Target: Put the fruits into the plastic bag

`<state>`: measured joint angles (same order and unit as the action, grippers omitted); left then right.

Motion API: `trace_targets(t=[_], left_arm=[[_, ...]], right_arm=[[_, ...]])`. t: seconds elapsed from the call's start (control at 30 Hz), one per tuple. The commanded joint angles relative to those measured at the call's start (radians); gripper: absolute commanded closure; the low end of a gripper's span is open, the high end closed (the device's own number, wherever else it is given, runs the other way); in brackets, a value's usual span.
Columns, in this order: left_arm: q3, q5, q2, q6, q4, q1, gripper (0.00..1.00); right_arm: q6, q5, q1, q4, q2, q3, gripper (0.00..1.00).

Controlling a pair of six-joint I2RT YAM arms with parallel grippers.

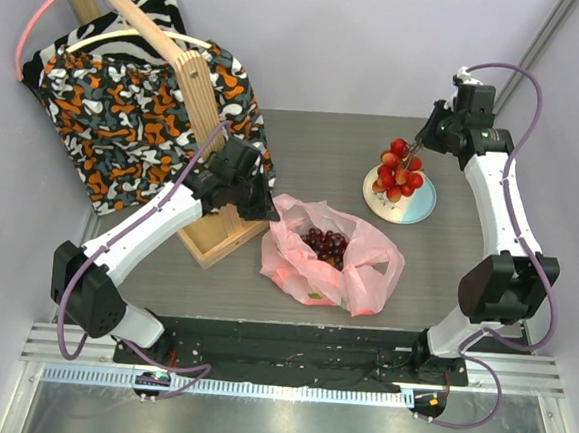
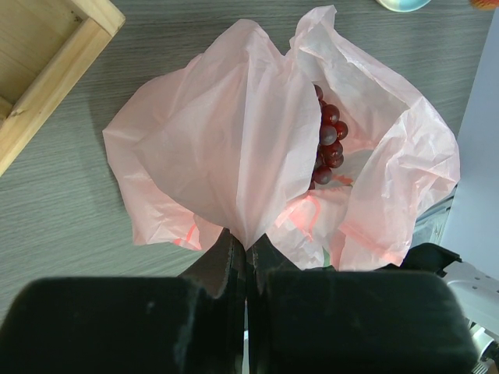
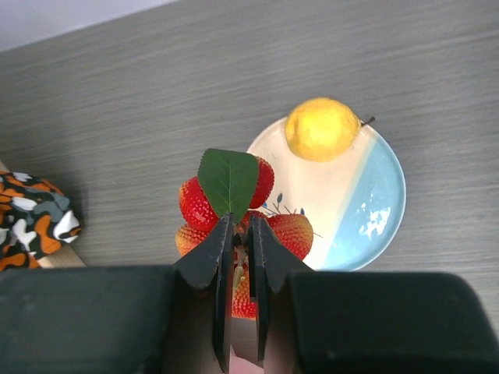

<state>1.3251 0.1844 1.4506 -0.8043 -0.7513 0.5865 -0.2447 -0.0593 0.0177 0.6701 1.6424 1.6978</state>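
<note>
The pink plastic bag (image 1: 367,275) lies mid-table with its mouth open, and the dark grape bunch (image 1: 325,244) rests inside it. My left gripper (image 1: 266,208) is shut on the bag's (image 2: 234,140) rim, pinching a fold at the fingertips (image 2: 246,243); grapes (image 2: 329,144) show through the opening. My right gripper (image 3: 242,222) is shut on the stem of the red strawberry bunch (image 3: 195,206) under its green leaf (image 3: 228,179). The bunch (image 1: 400,170) hangs at the blue plate's (image 1: 420,209) left side. A yellow lemon-like fruit (image 3: 321,128) sits on the plate (image 3: 374,202).
A wooden stand (image 1: 200,139) draped with orange-black patterned cloth (image 1: 127,113) rises at the back left, its base (image 2: 47,70) close to the bag. The cloth (image 3: 31,218) also edges into the right wrist view.
</note>
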Motion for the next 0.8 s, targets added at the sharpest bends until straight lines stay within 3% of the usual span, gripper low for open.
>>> trace_targets(t=[0.0, 0.2, 0.57, 0.77], left_arm=[[0.036, -0.017, -0.039, -0.016, 0.023, -0.014, 1.0], [0.04, -0.01, -0.035, -0.01, 0.018, -0.014, 1.0], [0.046, -0.005, -0.032, -0.003, 0.012, -0.016, 1.0], [0.026, -0.01, -0.045, -0.009, 0.017, -0.016, 1.0]], right_arm=[[-0.021, -0.059, 0.004, -0.027, -0.081, 0.092, 0.99], [-0.048, -0.056, 0.063, -0.04, -0.124, 0.077, 0.99], [-0.108, -0.037, 0.321, -0.035, -0.191, 0.005, 0.99], [-0.12, -0.039, 0.378, -0.015, -0.225, -0.078, 0.99]])
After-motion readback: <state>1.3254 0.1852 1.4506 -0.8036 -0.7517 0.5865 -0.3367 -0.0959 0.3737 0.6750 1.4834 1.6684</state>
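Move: The strawberry bunch already hangs by its stems from the right fingers. The plastic bag's open mouth lies about 20 cm to that hand's left, 14 cm back towards the base and some 20 cm below; the grapes sit in it, a few cm lower. The plate's middle is about 8 cm ahead, 3 cm right and 25 cm down, and the yellow fruit on it about 6 cm farther out. From the left hand, the mouth is about 16 cm right, level fore-and-aft, 13 cm below. The strawberries, kept in the right hand's shut pinch, first rise about 5 cm higher, then swing left some 15 cm and back about 7 cm, off the plate side towards the bag's mouth, easing off at the end. The right hand turns counter-clockwise by roughly 20 degrees on the way. The left hand stays put, still pinching the bag's rim. ##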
